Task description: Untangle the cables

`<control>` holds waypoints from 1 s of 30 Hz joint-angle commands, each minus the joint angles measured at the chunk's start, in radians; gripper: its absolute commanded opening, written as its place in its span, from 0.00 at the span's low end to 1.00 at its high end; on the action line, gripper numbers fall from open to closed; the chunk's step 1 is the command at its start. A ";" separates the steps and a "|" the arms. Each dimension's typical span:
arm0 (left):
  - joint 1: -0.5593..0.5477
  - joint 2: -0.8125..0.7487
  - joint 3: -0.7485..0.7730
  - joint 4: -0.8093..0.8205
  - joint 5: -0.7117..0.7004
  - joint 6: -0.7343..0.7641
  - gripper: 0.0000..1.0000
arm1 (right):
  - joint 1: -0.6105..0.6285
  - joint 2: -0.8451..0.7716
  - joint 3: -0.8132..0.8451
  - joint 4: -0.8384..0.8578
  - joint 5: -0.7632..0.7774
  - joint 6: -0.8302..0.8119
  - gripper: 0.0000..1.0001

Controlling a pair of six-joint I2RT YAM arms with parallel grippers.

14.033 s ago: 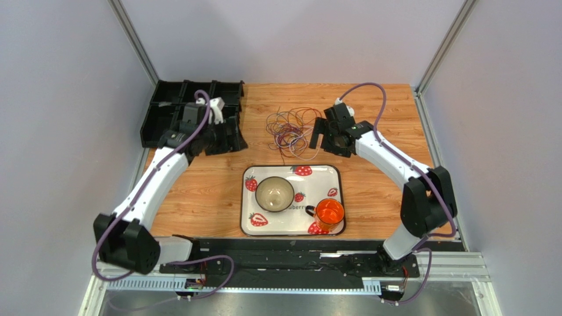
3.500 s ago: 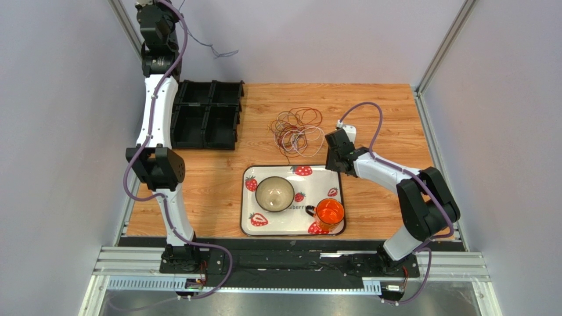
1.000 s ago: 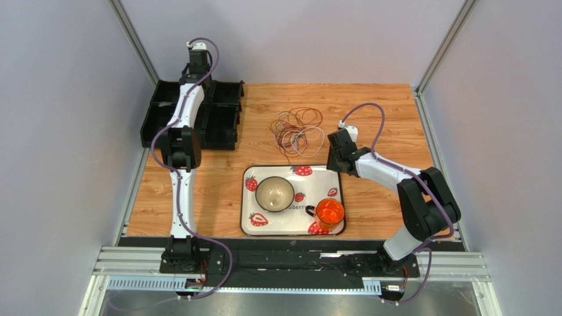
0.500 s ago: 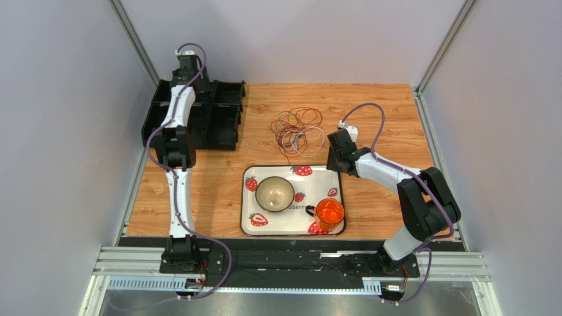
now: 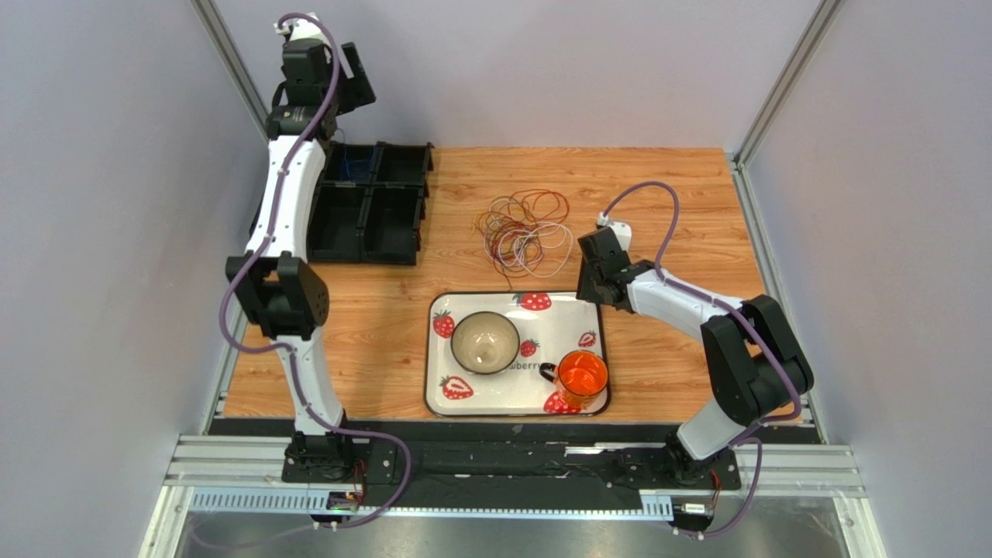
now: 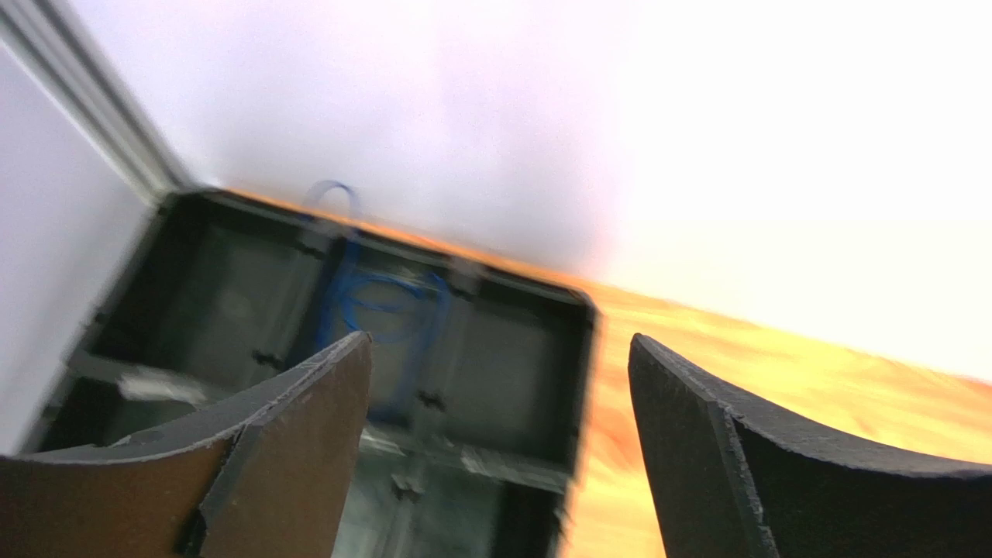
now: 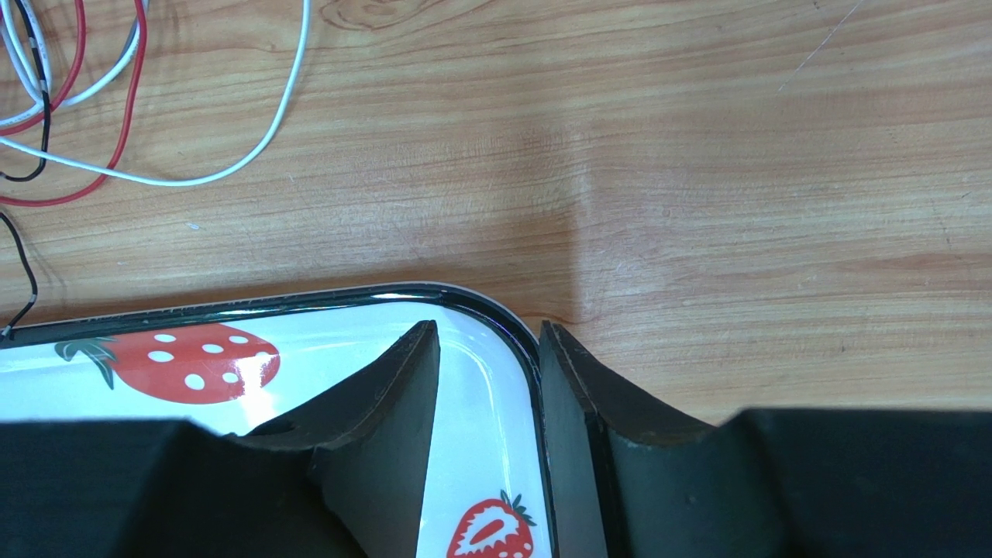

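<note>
The cables (image 5: pixel 524 230) lie in a loose tangle of red, white, orange and dark loops on the wooden table, behind the tray. Their red, white and black ends (image 7: pixel 70 128) show at the top left of the right wrist view. One blue cable (image 6: pixel 390 297) lies coiled inside the black bins (image 5: pixel 367 221). My left gripper (image 5: pixel 346 84) hangs high above the bins, open (image 6: pixel 498 349) and holding nothing. My right gripper (image 5: pixel 588 285) sits low at the tray's far right corner. It is partly open (image 7: pixel 489 331), with one finger inside the tray's rim and one outside it.
A white strawberry-print tray (image 5: pixel 600 349) lies at the table's middle front, holding a beige bowl (image 5: pixel 486 342) and an orange cup (image 5: pixel 581 378). Its black rim (image 7: pixel 349 297) curves under my right fingers. Grey walls close in the table on three sides.
The left gripper was down at the bins and has opened and lifted high above them; the blue cable now lies in a bin. The right arm has moved down and its gripper has partly closed.
</note>
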 commanded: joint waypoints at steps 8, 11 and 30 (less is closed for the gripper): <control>-0.053 -0.358 -0.636 0.044 0.466 -0.163 0.81 | -0.001 -0.030 0.004 0.031 0.003 -0.007 0.41; -0.096 -0.436 -0.752 0.025 0.522 -0.117 0.81 | -0.003 -0.028 0.007 0.028 0.005 -0.009 0.41; -0.420 -0.263 -0.768 0.008 0.210 -0.061 0.64 | -0.004 -0.172 -0.119 0.130 0.012 -0.004 0.42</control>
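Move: Behind the raised left hand and well to its right lies the cable tangle, about 10 cm back, 32 cm right and some 34 cm below. The black compartment box is almost beneath this hand, about 6 cm back and 32 cm down, with the blue cable in a far compartment some 2 cm ahead and 2 cm right. The tray lies roughly 31 cm back and 30 cm right. From the right hand the tangle is about 16 cm ahead, 10 cm left and 4 cm lower. Swinging empty away from the box, the left hand travels about 23 cm right, 20 cm back and 18 cm down towards the cable tangle, ending above the near side of it. On the way its fingers tip down by some 30 degrees, the wrist turns about 35 degrees clockwise, and the wide-open gripper narrows partway. Late on, the right hand eases back and up about 2 cm near the tray corner. ##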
